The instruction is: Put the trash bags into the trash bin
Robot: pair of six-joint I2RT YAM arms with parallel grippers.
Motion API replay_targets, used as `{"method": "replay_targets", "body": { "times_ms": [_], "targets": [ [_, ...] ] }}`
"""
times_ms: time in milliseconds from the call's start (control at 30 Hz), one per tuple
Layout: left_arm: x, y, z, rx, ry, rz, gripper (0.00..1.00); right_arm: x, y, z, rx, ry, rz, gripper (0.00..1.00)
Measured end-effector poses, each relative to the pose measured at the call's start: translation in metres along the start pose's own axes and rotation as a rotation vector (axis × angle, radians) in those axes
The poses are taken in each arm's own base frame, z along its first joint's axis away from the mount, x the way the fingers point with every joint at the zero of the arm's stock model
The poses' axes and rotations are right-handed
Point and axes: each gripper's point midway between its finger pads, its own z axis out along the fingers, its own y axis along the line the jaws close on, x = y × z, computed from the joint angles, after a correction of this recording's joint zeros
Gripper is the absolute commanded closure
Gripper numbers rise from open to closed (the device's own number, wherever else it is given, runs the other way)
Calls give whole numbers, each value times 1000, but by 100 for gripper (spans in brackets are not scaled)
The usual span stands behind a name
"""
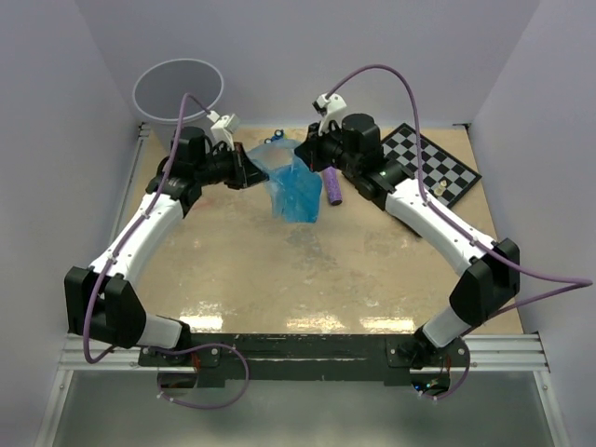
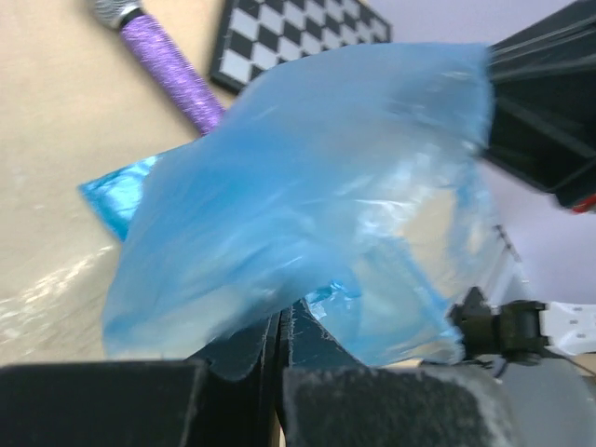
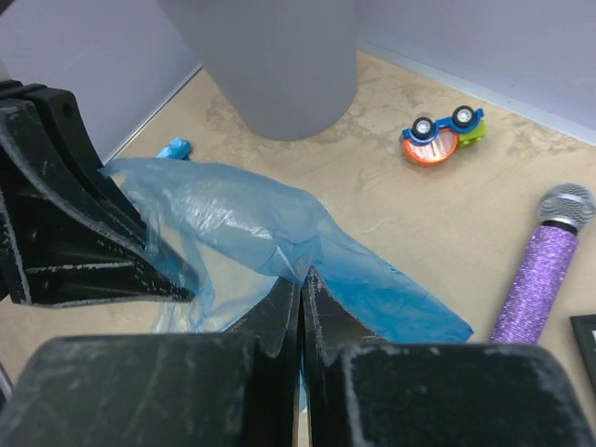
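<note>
A trash bag (image 1: 296, 191) of thin blue film hangs stretched between my two grippers above the back middle of the table. My left gripper (image 1: 250, 173) is shut on its left edge; in the left wrist view the jaws (image 2: 282, 315) pinch the film and the trash bag (image 2: 307, 196) billows across the frame. My right gripper (image 1: 304, 155) is shut on the bag's right side, and its jaws (image 3: 303, 277) clamp a fold of the trash bag (image 3: 251, 219). The grey trash bin (image 1: 168, 84) stands at the back left, behind the left gripper, and shows close by as the trash bin (image 3: 270, 56).
A purple glittery microphone (image 1: 333, 187) lies just right of the bag, also the microphone (image 3: 543, 272). A chessboard (image 1: 435, 164) sits at the back right. A small toy car (image 3: 442, 136) and a small blue scrap (image 3: 173, 148) lie near the bin.
</note>
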Motion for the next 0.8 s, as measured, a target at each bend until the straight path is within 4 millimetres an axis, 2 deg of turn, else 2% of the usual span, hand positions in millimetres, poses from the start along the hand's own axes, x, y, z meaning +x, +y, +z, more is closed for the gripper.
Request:
{"method": "replay_targets", "body": {
  "times_ms": [133,267,367,600,800],
  "targets": [
    [-1,19,-7,-96,9,48,100,-11,-15,-15,45,-32,-18,100],
    [-7,41,-19,-206,1,104,100,-22,-47,-38,136,-68,-45,100],
    [-11,51,-28,-274,0,148,100,-23,-63,-58,193,-83,-76,100],
    [-24,57,-42,-357,-9,250,100,-16,-64,-90,240,-100,-165,100],
    [-59,46,-51,-380,-70,364,100,-6,-73,-102,282,-83,-230,100]
  ]
}}
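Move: Both grippers already pinch the bag's rim, the right some 8 cm to the left one's right. From the left gripper the trash bin's middle lies about 24 cm ahead, 23 cm left and 10 cm lower; the toy cars are 28 cm straight ahead, 23 cm below. From the right gripper the bin is roughly 20 cm ahead, 31 cm left and 14 cm below, and the microphone 14 cm ahead, 9 cm right and 28 cm down. Draw the grippers apart with both kept shut on the bag's rim: take the right one about 12 cm to the right and slightly back, swinging its fingers clockwise to point more forward. Bring the left one some 8 cm left towards the bin, also easing forward, sinking slightly before rising about 4 cm at the end, its fingers swinging counter-clockwise and dipping. ##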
